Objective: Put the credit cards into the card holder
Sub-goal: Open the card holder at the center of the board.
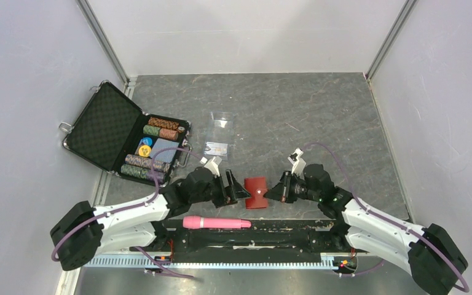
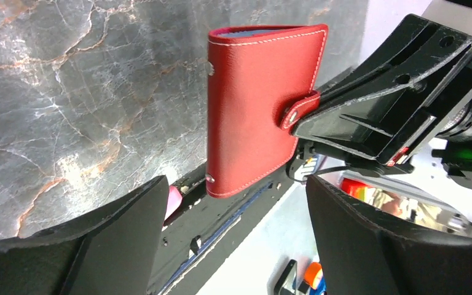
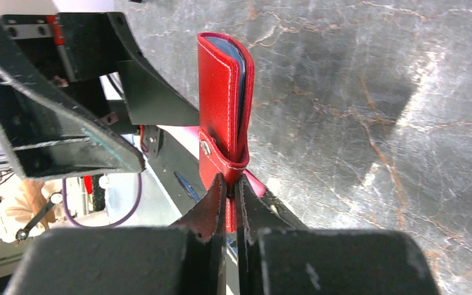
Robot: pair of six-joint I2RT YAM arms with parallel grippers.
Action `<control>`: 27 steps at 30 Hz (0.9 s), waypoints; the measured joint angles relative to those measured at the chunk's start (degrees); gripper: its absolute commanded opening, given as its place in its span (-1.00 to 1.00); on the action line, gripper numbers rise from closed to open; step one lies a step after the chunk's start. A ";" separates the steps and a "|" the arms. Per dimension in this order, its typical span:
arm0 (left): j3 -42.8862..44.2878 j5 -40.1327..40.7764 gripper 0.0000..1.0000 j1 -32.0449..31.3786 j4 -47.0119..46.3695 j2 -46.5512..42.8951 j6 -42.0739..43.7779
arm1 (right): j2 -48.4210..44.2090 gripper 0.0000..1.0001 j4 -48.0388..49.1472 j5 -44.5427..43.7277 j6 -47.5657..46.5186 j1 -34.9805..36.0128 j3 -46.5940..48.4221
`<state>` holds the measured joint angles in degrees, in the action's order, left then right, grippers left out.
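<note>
The card holder [image 1: 257, 192], a red folded wallet with its snap tab fastened, is held on edge just above the table's front edge between both arms. My right gripper [image 3: 230, 184] is shut on the wallet's tab end [image 3: 224, 92]. My left gripper [image 2: 236, 206] stands open just short of the wallet [image 2: 252, 104], its fingers on either side of the lower corner without touching it. One credit card [image 1: 216, 147], grey with a gold mark, lies flat on the table behind the left gripper [image 1: 236, 190].
An open black chip briefcase [image 1: 107, 126] with rows of poker chips and a blue-grey rectangle [image 1: 165, 151] sits at the left. A clear plastic case [image 1: 222, 121] lies behind the card. A pink cylinder [image 1: 216, 222] rests on the front rail.
</note>
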<state>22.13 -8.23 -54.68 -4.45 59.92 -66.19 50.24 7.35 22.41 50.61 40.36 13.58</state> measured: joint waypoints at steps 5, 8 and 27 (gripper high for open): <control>-4.15 -6.54 0.69 3.89 -7.65 -1.53 0.04 | -1.44 -1.00 -2.21 1.55 0.44 -0.09 3.41; -5.16 -10.40 0.51 4.76 -12.52 -1.20 0.02 | -1.49 -1.00 -2.36 2.67 0.83 -0.09 6.03; -2.27 -16.68 -0.96 5.05 -13.29 -3.91 2.62 | 0.39 0.20 -11.10 1.27 -3.41 -0.39 14.78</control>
<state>19.86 -24.91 -49.63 -17.74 56.01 -63.57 50.63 -3.75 23.68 47.20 39.97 28.36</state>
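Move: The card holder, pinched at its clasp edge by the shut right fingers, has its middle about 3 cm left of that hand, 1 cm ahead and level with it. From the open left hand, the holder is about 5 cm to the right, 1 cm ahead and nearly level. From the left hand, the pink tube lies about 10 cm back, 7 cm left and 8 cm lower, and the clear tray 19 cm ahead, 6 cm left and 9 cm below. The card holder is raised by the right hand some 7 cm with a slight shift left; that hand then nearly stops, and its fingers part from the clasp edge only at the very end. The left hand rises about 6 cm alongside, first moving right to the spine and then easing back left, tipping its fingertips up some 20 degrees, turning slightly clockwise and closing to pinch the spine near its back end. ##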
